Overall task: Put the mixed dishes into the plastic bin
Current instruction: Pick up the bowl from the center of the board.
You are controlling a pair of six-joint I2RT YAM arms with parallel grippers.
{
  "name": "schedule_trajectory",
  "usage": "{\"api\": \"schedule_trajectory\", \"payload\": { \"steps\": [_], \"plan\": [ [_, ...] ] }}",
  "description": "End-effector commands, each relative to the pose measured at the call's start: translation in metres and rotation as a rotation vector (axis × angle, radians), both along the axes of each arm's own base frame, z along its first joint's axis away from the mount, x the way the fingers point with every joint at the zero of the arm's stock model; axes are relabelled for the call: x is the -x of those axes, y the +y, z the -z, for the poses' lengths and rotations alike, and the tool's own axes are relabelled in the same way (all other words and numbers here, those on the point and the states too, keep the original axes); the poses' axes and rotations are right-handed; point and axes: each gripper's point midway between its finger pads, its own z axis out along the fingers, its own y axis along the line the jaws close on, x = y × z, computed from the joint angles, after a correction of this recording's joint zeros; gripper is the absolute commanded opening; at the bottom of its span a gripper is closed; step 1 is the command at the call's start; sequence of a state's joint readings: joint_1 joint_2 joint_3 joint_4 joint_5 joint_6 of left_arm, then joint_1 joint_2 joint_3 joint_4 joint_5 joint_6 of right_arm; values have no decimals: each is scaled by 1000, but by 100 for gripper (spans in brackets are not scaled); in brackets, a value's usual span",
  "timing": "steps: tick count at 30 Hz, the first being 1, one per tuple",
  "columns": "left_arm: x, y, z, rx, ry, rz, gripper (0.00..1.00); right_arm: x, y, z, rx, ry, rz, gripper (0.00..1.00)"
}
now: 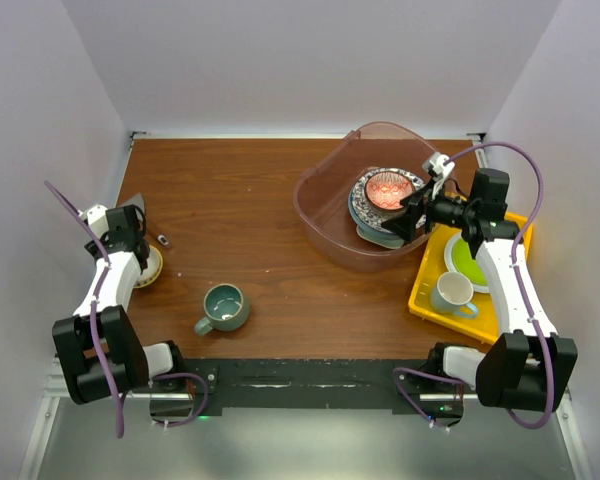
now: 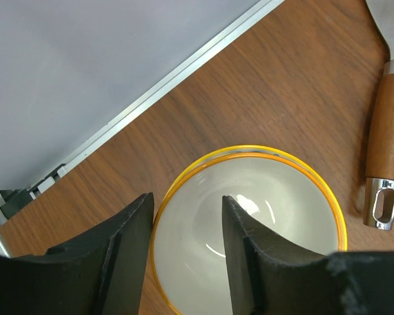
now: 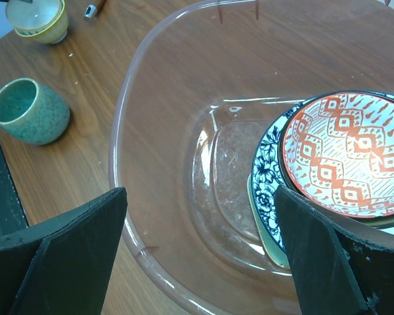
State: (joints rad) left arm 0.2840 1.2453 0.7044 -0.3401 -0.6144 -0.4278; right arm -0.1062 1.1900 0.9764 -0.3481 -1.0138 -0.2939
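A yellow-rimmed bowl (image 1: 152, 267) (image 2: 282, 216) sits at the table's left edge. My left gripper (image 1: 140, 250) (image 2: 187, 200) is right over it, one finger outside the rim and the other inside the white hollow, jaws still apart. The grey-teal mug (image 1: 225, 307) (image 3: 29, 110) stands alone on the wood. My right gripper (image 1: 412, 215) (image 3: 200, 193) hangs wide open and empty over the plastic bin (image 1: 325, 215) (image 3: 164, 131). Inside the bin a red patterned bowl (image 1: 388, 189) (image 3: 345, 154) tops a blue-patterned plate (image 3: 268, 170) and a mint dish (image 3: 262, 230).
A wooden-handled utensil (image 2: 384, 131) (image 1: 160, 238) lies just beside the yellow-rimmed bowl. At the right, a yellow tray (image 1: 425, 290) carries a lime-green plate (image 1: 468, 262) and a white mug (image 1: 453, 293). The side wall runs close behind the left gripper.
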Motion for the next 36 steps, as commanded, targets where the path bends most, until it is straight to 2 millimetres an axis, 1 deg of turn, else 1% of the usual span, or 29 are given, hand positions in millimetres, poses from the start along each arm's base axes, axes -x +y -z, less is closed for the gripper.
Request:
{"api": "schedule_trajectory", "payload": {
  "steps": [1, 4, 12, 15, 21, 22, 24, 25, 26, 27, 29, 36],
  "plan": [
    [-2, 3, 4, 10, -27, -35, 47, 5, 2, -15, 0, -54, -30, 98],
    [2, 4, 8, 8, -12, -57, 44, 6, 3, -17, -2, -59, -34, 98],
    [6, 2, 9, 19, -5, -64, 44, 8, 4, -20, -5, -66, -41, 98],
    [8, 1, 10, 21, -3, -70, 43, 8, 4, -21, -5, -69, -41, 98],
    [11, 4, 3, 2, -21, -90, 29, 8, 3, -21, -7, -65, -39, 98],
    [12, 5, 2, -3, -22, -92, 24, 8, 3, -22, -7, -69, -40, 98],
    [11, 5, -2, -10, -34, -92, 17, 9, 3, -23, -7, -69, -40, 98],
    [12, 6, -3, -14, -34, -92, 11, 8, 3, -23, -6, -68, -37, 98],
    [12, 6, -7, -19, -43, -94, 8, 8, 3, -24, -6, -71, -37, 98],
    [13, 6, -9, -25, -48, -94, 2, 9, 4, -24, -7, -71, -41, 98],
    [13, 6, -14, -30, -64, -90, 0, 9, 4, -24, -7, -71, -41, 98],
    [12, 5, -28, -44, -111, -66, 0, 10, 4, -26, -9, -74, -44, 98]
  ]
}}
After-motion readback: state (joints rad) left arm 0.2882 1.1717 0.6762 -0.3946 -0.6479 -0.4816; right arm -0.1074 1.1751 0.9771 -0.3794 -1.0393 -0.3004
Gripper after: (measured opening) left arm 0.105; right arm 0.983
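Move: The left hand already straddles the hand-side rim of the nested bowls, one finger outside and one inside; the bowls' middle is about 4 cm to its right, 2 cm ahead and 3 cm below. The spatula handle lies roughly 7 cm ahead and 9 cm right of this hand, the green mug some 22 cm right and 10 cm back. From the idle right hand the bowls are about 56 cm left, 5 cm back and 18 cm lower. With the wrist kept nearly steady, the left hand settles just under 1 cm lower around the rim of the nested bowls while easing back towards its base, about 2 cm in all, its fingers pausing half open. Then the fingers close firmly down to a narrow gap and pinch the rim between them, and the hand starts up, rising a little over 1 cm from its lowest point with the grip kept. ##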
